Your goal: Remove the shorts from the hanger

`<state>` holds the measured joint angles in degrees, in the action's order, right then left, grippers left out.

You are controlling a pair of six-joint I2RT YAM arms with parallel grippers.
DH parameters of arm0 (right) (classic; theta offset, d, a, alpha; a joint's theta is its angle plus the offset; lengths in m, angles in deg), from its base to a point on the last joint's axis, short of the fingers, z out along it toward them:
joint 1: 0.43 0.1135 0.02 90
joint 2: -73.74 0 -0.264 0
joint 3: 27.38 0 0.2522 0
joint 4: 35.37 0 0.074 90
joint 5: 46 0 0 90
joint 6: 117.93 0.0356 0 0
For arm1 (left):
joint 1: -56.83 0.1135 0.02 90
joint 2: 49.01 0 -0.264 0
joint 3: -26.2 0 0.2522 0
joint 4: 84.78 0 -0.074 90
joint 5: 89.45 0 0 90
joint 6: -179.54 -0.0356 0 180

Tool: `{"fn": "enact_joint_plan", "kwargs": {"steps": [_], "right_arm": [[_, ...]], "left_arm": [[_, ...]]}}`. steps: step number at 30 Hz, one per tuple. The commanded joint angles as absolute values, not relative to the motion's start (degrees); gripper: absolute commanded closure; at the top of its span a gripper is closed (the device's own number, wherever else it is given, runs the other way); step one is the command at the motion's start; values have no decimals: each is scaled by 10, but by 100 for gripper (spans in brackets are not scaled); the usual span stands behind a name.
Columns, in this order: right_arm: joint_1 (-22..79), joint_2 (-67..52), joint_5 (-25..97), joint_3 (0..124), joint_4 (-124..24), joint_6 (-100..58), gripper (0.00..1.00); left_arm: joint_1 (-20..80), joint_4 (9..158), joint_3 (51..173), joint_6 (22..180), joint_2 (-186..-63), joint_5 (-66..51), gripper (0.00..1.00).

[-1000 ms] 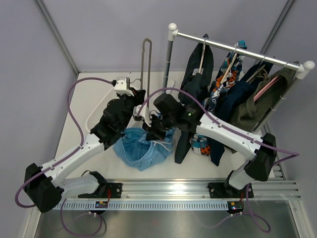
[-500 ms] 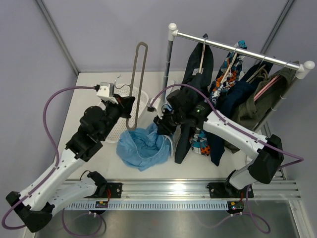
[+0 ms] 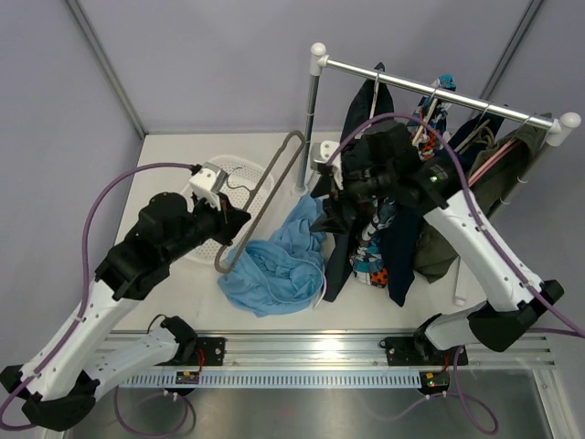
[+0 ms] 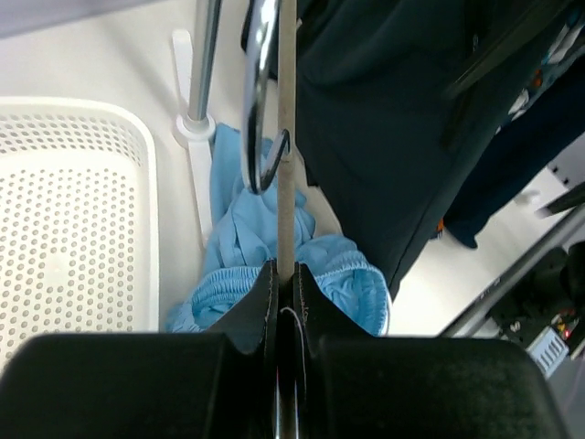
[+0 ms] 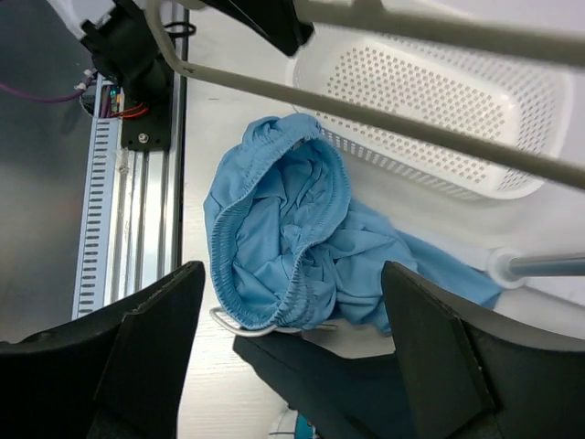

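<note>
The light blue shorts (image 3: 274, 267) lie crumpled on the table, waistband up, with the white drawstring (image 5: 228, 322) looping out at one edge. My left gripper (image 3: 230, 219) is shut on the grey wire hanger (image 3: 265, 197), which slants up toward the rack pole. In the left wrist view the hanger's bar (image 4: 286, 137) runs straight out of the closed jaws, above the shorts (image 4: 239, 240). My right gripper (image 3: 331, 203) hovers open above the shorts (image 5: 274, 229), against the hanging dark clothes. Its fingers (image 5: 137, 366) stand wide apart with nothing between them.
A white perforated basket (image 3: 239, 172) sits behind the left gripper. The clothes rack (image 3: 439, 91) at the back right holds dark and patterned garments (image 3: 361, 137) on hangers; its pole (image 3: 311, 119) stands just behind the shorts. A metal rail (image 3: 366, 343) runs along the near edge.
My right gripper opened, let go of the shorts and pulled up and right toward the rack. The left arm drew the hanger toward the near edge and tilted it. The shorts now lie on the table.
</note>
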<state>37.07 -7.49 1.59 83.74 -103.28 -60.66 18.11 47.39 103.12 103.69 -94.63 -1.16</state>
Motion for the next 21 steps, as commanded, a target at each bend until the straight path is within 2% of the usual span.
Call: {"fn": "enact_joint_plan", "kwargs": {"steps": [1,5,14,21], "right_arm": [[333,-42,-85,899,-1130,-685,15],[287,-18,-142,899,-1136,-650,17],[178,58,-165,817,-1033,-522,17],[149,93,-165,764,-983,-483,17]], "left_arm": [[182,434,1115,1008,-1007,-67,100],[182,421,1205,998,-1089,-59,100],[181,395,1400,989,-1267,-43,100],[161,394,1553,978,-1402,-21,100]]}}
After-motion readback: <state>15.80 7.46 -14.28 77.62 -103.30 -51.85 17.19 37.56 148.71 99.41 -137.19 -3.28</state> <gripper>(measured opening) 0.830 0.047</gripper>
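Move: The bare rail end I'm taking the empty hanger to is about 24 cm ahead of my left hand, 15 cm to its right and 18 cm above. The blue shorts lie roughly 30 cm below that hand, 6 cm right and 1 cm ahead; the basket, equally low, is 18 cm ahead and 7 cm left. The hanging dark shorts are about 14 cm ahead and 24 cm right, 5 cm lower. From my right hand, the rail end is some 23 cm straight ahead and 17 cm up. I carry the empty hanger in my still-closed left hand forward and to the right, rising as I go, about 16 cm in all, towards the bare left end of the rail, with hardly any wrist turn. My open, empty right hand backs off to the right about 9 cm and rises some 5 cm, clearing away from the hanger and rolling its left side up a little. ##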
